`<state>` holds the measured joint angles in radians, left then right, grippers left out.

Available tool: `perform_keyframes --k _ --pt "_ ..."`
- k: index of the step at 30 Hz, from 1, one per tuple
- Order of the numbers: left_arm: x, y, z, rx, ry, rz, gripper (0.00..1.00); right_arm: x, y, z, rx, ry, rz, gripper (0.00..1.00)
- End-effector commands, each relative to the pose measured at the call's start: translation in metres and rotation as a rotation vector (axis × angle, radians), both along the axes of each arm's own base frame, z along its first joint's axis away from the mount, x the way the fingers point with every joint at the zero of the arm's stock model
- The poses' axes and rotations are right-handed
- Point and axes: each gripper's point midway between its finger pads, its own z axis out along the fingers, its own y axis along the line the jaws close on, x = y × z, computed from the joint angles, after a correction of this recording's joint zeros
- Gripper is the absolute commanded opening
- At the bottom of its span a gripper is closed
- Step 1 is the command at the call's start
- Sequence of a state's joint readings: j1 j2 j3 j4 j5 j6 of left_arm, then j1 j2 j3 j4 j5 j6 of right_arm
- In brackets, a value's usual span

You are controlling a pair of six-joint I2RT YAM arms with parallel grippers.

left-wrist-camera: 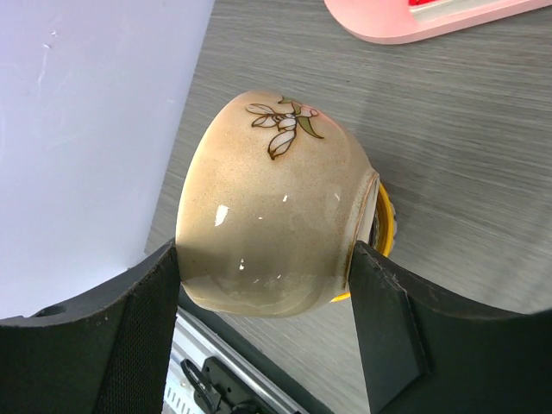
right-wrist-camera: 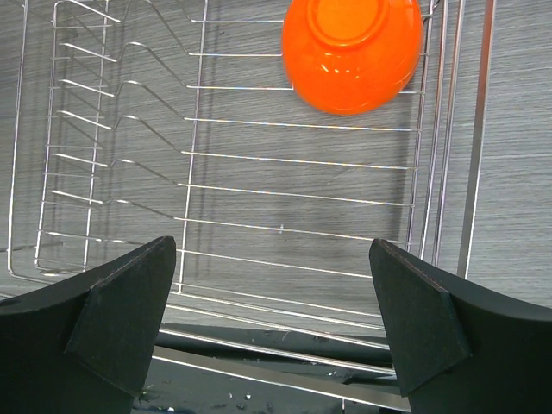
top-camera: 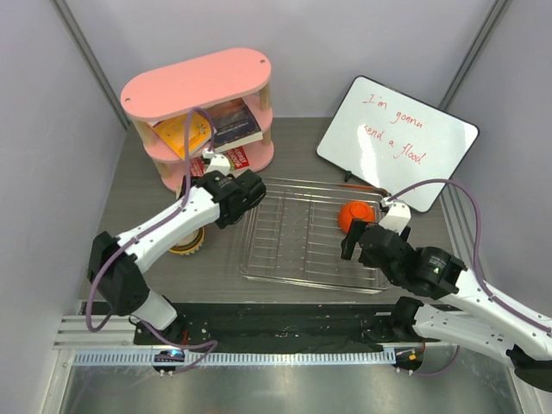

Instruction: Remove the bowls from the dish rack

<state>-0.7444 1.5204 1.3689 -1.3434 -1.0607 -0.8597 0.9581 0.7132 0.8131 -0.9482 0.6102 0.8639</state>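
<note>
In the left wrist view my left gripper (left-wrist-camera: 266, 259) is shut on a cream bowl (left-wrist-camera: 267, 207) with a flower painted on it. The bowl lies on its side between the fingers, high above a yellow bowl (left-wrist-camera: 385, 226) on the table. In the top view the yellow bowl (top-camera: 185, 245) sits left of the dish rack (top-camera: 259, 259), and the gripper hides the cream bowl. An orange-red bowl (top-camera: 355, 213) lies upside down at the rack's far right, and it also shows in the right wrist view (right-wrist-camera: 352, 53). My right gripper (top-camera: 352, 241) is open and empty over the rack's near right bars (right-wrist-camera: 293, 185), short of the bowl.
A pink oval shelf (top-camera: 200, 86) with books stands at the back left, its base (left-wrist-camera: 414, 21) close behind the yellow bowl. A whiteboard (top-camera: 397, 142) leans at the back right. Walls close in on the left and right. A black rail (top-camera: 285, 323) runs along the near edge.
</note>
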Motion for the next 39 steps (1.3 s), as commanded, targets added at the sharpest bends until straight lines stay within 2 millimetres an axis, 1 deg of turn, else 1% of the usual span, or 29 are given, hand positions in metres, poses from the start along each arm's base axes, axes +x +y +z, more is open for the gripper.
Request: perform_keyframes --k 1,5,8,15,19,25,28,33,35,36,38,39 --pt "-0.021 0.045 0.018 0.318 0.136 0.042 0.00 0.004 0.005 0.004 0.016 -0.024 0.012 1.00" --pt "-0.020 0.045 0.007 0.322 0.159 0.067 0.00 0.004 0.005 0.004 0.017 -0.025 0.017 1.00" --pt "-0.023 0.052 0.003 0.318 0.168 0.093 0.00 0.003 0.006 0.005 0.023 -0.027 0.022 1.00" --pt "-0.028 0.063 0.010 0.269 0.137 0.116 0.00 0.004 0.008 0.003 0.018 -0.025 0.029 1.00" --pt "-0.028 0.061 0.005 0.257 0.157 0.113 0.00 0.004 0.007 0.002 0.018 -0.024 0.027 1.00" --pt "-0.024 0.056 -0.011 0.304 0.235 0.113 0.00 0.003 0.007 0.004 0.028 -0.028 0.029 1.00" --pt "-0.022 0.055 -0.017 0.312 0.256 0.115 0.00 0.003 0.008 0.004 0.027 -0.026 0.030 1.00" --pt "-0.023 0.053 -0.021 0.304 0.278 0.104 0.01 0.004 0.007 0.003 0.021 -0.026 0.029 1.00" --pt "-0.024 0.053 -0.022 0.299 0.282 0.104 0.06 0.004 0.008 0.003 0.020 -0.023 0.031 1.00" --pt "-0.023 0.052 -0.023 0.296 0.281 0.101 0.11 0.004 0.007 0.003 0.019 -0.026 0.028 1.00" --pt "-0.023 0.052 -0.024 0.295 0.288 0.101 0.15 0.004 0.007 0.003 0.019 -0.026 0.028 1.00" --pt "-0.024 0.052 -0.024 0.292 0.289 0.102 0.19 0.004 0.007 0.003 0.021 -0.026 0.027 1.00"
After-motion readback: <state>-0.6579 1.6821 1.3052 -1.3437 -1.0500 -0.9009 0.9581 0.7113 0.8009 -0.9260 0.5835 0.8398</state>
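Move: The cream bowl is in the left hand, and its goal, the bowl stack, sits about 12 cm below, some 3 cm to the left and 1 cm back. The dish rack's middle lies about 31 cm right and level ahead, 14 cm down; the pink shelf stands roughly 18 cm ahead and 4 cm right, at hand height. From the right hand, the stack is about 46 cm left, 8 cm ahead and 10 cm below. Gripping the cream bowl, the left hand dips, edges left while rising slightly, then sinks, ending 5 cm lower. ##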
